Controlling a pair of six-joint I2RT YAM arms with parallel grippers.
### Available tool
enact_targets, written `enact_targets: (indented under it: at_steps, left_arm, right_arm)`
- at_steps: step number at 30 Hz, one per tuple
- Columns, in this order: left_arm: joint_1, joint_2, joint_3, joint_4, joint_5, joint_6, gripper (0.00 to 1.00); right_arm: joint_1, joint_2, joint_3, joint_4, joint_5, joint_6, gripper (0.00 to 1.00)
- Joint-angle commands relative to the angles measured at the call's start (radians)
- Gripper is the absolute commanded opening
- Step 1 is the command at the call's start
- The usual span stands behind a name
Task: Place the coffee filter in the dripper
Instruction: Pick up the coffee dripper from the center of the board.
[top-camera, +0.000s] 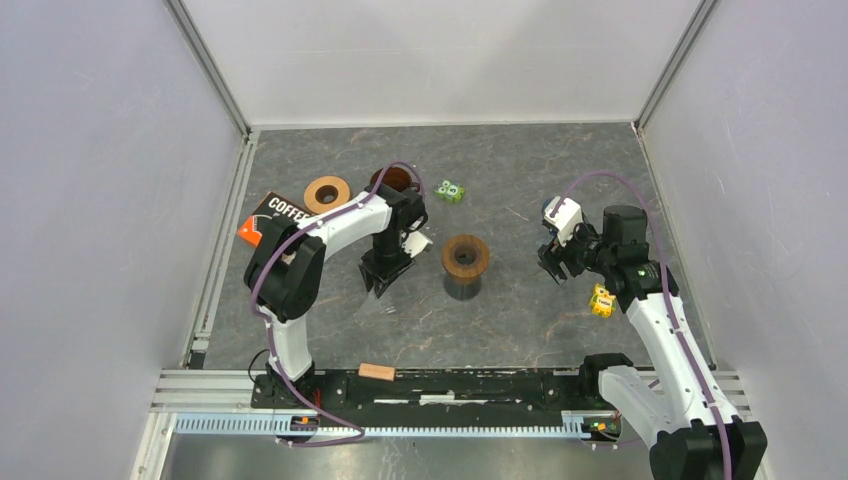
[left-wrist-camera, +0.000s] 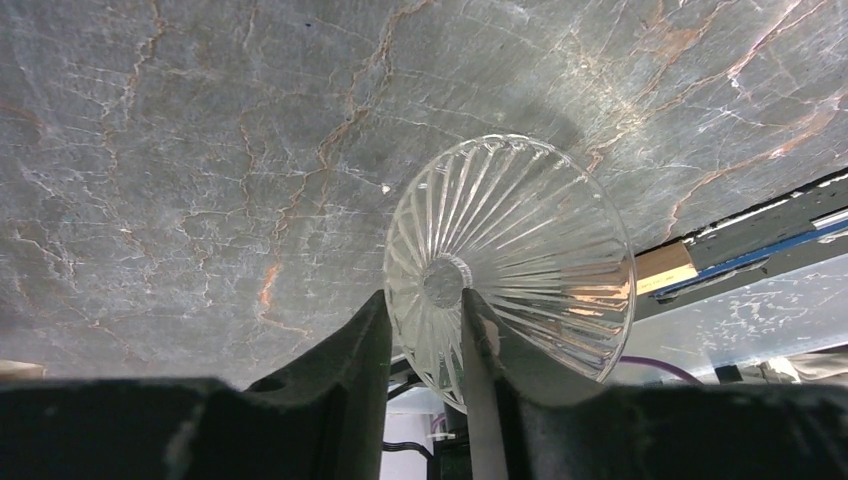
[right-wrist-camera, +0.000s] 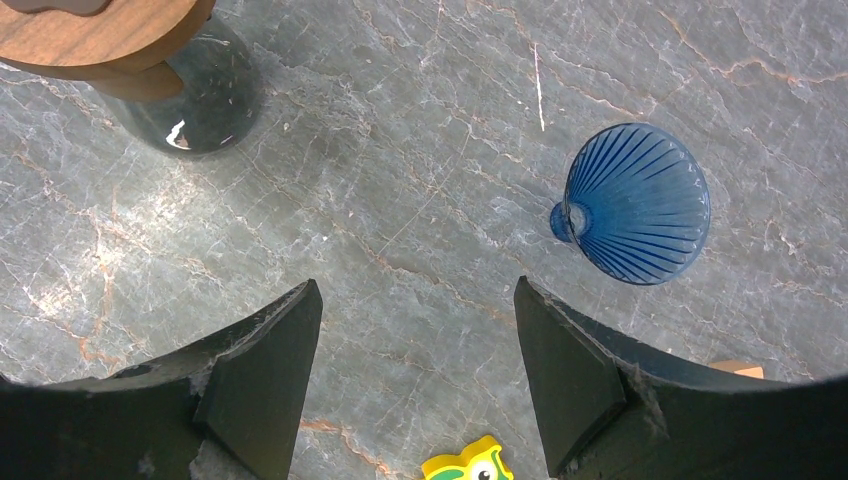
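Observation:
My left gripper (left-wrist-camera: 425, 300) is closing on the wall of a clear ribbed glass dripper (left-wrist-camera: 520, 260) that rests on the table; in the top view that gripper (top-camera: 383, 280) hangs left of the carafe. A white camera mount sits beside the left wrist. A blue ribbed dripper (right-wrist-camera: 635, 205) lies on its side on the table, ahead and to the right of my right gripper (right-wrist-camera: 415, 300). The right gripper (top-camera: 556, 268) is open and empty.
A glass carafe with a wooden collar (top-camera: 465, 262) stands mid-table and shows in the right wrist view (right-wrist-camera: 200, 100). A coffee box (top-camera: 270, 215), two wooden rings (top-camera: 327, 193) (top-camera: 392, 180), a green toy (top-camera: 451, 190), a yellow toy (top-camera: 601, 300) and a wooden block (top-camera: 377, 372) lie around.

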Motion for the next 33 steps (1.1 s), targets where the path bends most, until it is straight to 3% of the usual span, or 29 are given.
enact_targets:
  at_steps: [1,6,15,21,26,31,33]
  left_arm:
    - [-0.003,-0.003,-0.004,-0.023,0.030,0.028,0.36]
    - [-0.003,-0.007,0.002,-0.035,0.036,0.033,0.27]
    - [-0.002,-0.066,0.029,-0.073,0.090,0.064,0.02]
    - [0.009,-0.173,0.058,-0.091,0.135,0.088,0.02]
    - [0.054,-0.279,0.216,-0.182,0.248,0.135,0.02]
    - [0.061,-0.319,0.425,-0.177,0.422,0.143,0.02]
    - [0.057,-0.294,0.516,-0.158,0.486,0.121,0.02]
  right_arm:
    - [-0.004,-0.014,0.002,0.021,-0.015,-0.013,0.77]
    - [-0.004,-0.010,0.016,0.009,-0.016,-0.020,0.77]
    - [-0.003,0.031,0.101,-0.032,-0.060,-0.044,0.77]
    - [0.003,0.055,0.176,-0.056,-0.186,-0.064,0.78]
    - [0.047,0.071,0.261,-0.050,-0.286,-0.067,0.80]
    - [0.190,0.056,0.339,-0.032,-0.317,-0.122,0.81]
    - [0.270,0.062,0.393,-0.078,-0.284,-0.196,0.75]
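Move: The clear coffee dripper lies on its side right at the left hand, its middle about 2 cm back and 1 cm below, with the half-closed fingers around its near wall. From that hand the carafe with the wooden collar stands some 17 cm right and 2 cm ahead, the wooden block 16 cm straight back, the brown dripper about 21 cm ahead and 3 cm right. From the right hand the clear dripper is roughly 33 cm left and 5 cm back, the carafe 16 cm left and 1 cm back, both well below. The left fingers, already part closed, go on shutting until they pinch the clear dripper's thin wall, the hand creeping back about a centimetre meanwhile, then it pulls the dripper up off the board, slowly at first and then fast, some 16 cm, drifting right as the fingertips swing out to the right and forward by about 30 degrees. Once the grip is shut the right hand, empty and still wide open, also sets off up and to its left over the board, turning counter-clockwise. ##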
